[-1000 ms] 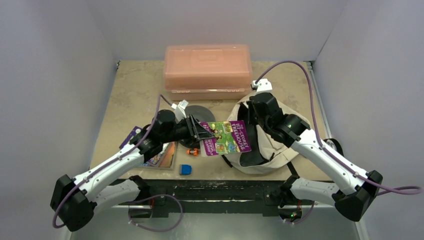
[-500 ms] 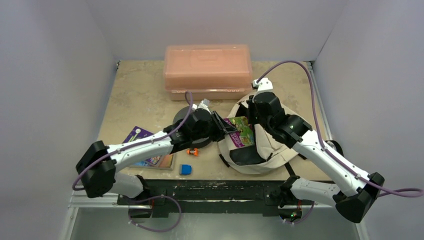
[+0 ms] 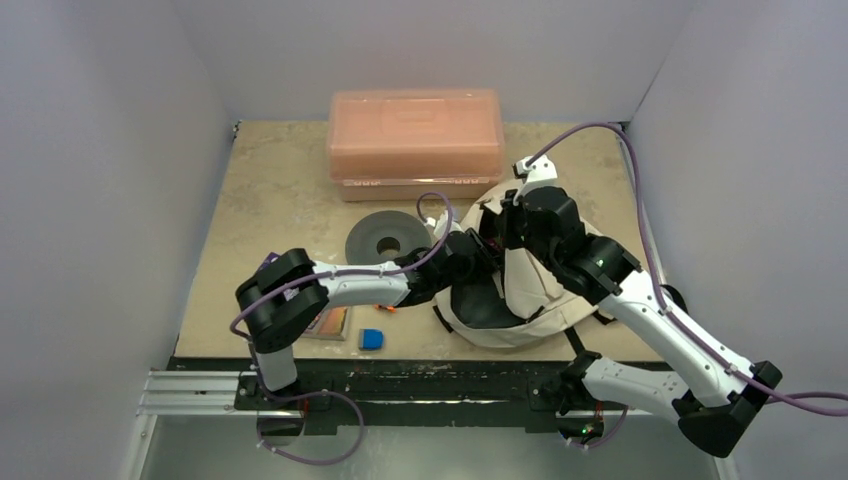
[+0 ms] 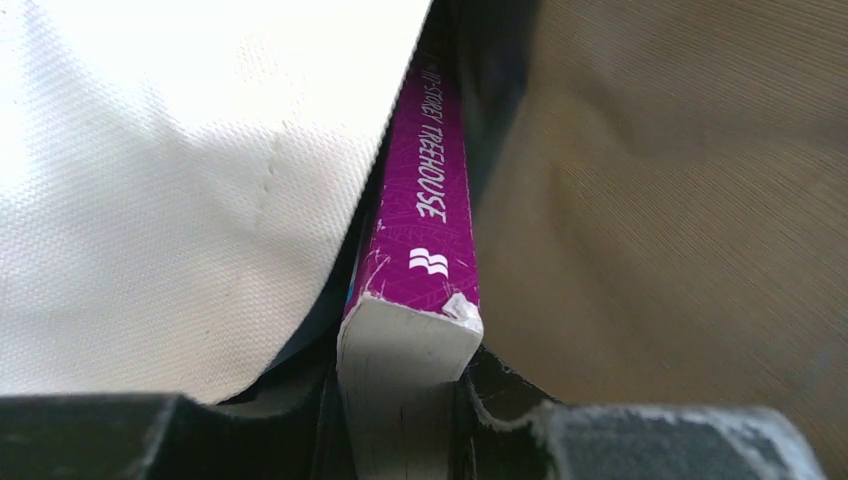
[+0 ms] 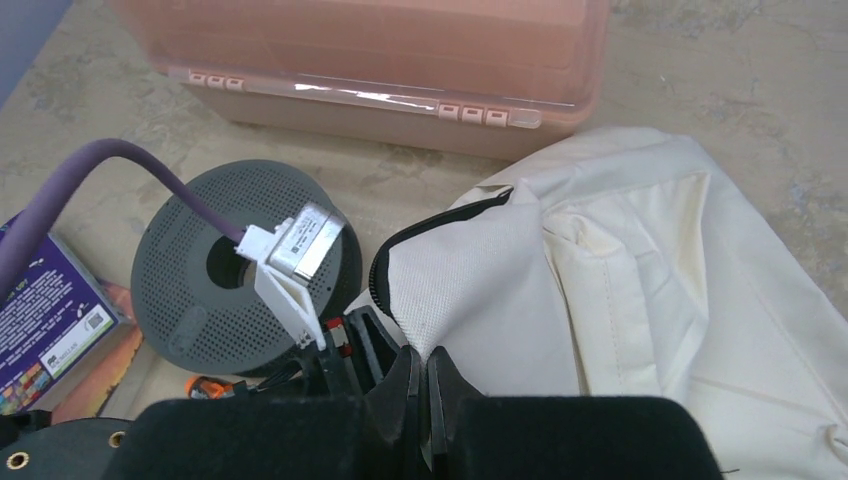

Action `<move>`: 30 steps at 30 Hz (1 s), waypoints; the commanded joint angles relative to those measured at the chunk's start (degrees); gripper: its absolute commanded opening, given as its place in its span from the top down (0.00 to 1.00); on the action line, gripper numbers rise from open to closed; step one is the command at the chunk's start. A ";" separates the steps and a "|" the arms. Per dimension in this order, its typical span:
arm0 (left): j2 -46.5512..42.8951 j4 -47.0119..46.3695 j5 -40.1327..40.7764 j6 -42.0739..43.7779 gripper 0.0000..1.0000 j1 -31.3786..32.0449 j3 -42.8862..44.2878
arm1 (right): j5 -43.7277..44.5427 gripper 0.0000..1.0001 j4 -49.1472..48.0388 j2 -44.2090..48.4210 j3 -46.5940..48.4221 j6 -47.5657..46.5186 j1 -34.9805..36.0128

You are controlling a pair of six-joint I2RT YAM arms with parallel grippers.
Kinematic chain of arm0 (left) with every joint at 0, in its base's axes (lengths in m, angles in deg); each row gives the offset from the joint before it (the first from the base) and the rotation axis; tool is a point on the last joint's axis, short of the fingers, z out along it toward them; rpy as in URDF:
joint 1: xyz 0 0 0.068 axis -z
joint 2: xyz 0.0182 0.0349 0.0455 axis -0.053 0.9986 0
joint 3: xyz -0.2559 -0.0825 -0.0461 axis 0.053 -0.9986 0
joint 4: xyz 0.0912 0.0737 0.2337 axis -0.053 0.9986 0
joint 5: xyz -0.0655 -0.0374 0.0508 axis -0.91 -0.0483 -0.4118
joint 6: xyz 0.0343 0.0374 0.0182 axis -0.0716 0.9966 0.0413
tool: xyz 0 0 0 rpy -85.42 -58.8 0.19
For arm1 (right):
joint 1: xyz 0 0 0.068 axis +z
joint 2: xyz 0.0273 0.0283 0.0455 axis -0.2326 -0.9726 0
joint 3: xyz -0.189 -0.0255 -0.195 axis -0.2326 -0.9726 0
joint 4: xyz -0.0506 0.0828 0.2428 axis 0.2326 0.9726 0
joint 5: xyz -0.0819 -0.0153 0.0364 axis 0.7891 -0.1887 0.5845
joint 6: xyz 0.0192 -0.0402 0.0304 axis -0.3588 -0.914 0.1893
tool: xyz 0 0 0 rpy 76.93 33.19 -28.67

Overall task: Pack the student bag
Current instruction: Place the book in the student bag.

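The student bag (image 3: 535, 292), cream fabric with black zip edges, lies right of centre on the table. My right gripper (image 5: 422, 365) is shut on the cream flap (image 5: 470, 280) at the bag's mouth and holds it up. My left gripper (image 4: 400, 400) is shut on a purple paperback (image 4: 428, 200) with "Treehouse" on its spine. The book points into the bag, between the pale flap (image 4: 150, 180) and the tan lining (image 4: 680, 200). From above, the left gripper (image 3: 476, 256) sits in the bag's dark opening, just left of the right gripper (image 3: 511, 226). The book is hidden in that view.
A salmon-pink plastic box (image 3: 415, 140) stands at the back. A grey perforated disc (image 3: 388, 237) lies left of the bag. A small orange item (image 3: 385, 304), a blue block (image 3: 371, 339) and flat books (image 3: 327, 322) lie near the front left.
My left arm has stretched to the right and carried the purple book from above the disc into the bag's mouth. The right gripper has kept its hold on the flap.
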 commanded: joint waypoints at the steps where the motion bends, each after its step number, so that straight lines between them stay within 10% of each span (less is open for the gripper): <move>1: 3.05 -12.79 4.34 1.63 1.00 0.64 5.86 | 2.20 1.00 -2.67 1.85 3.44 -2.14 0.18; 16: 21.03 -4.25 7.94 0.81 0.99 0.88 24.14 | 2.68 1.00 -0.82 2.93 4.49 -3.04 0.03; 30: 15.22 3.64 5.60 -1.43 0.27 0.75 19.29 | 9.64 1.00 -0.24 2.95 2.86 -4.64 -0.18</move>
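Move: Just inside the mouth of the student bag, the left hand holds the book, with the bag's middle about 7 cm to its right, 2 cm back and 8 cm below. From that hand the pink box stands some 20 cm ahead and 15 cm left, the grey spool level with it and 21 cm left, both lower. The right hand holds the bag's flap, the bag's middle about 5 cm back, 5 cm right and 22 cm below it. Pushing the book deeper into the bag, the left hand goes right and forward about 9 cm while sinking some 3 cm, then opens its fingers wide as it sinks another 2 cm and eases slightly back left. The right hand keeps the flap pinched shut between its fingers and draws it about 3 cm to the right. ##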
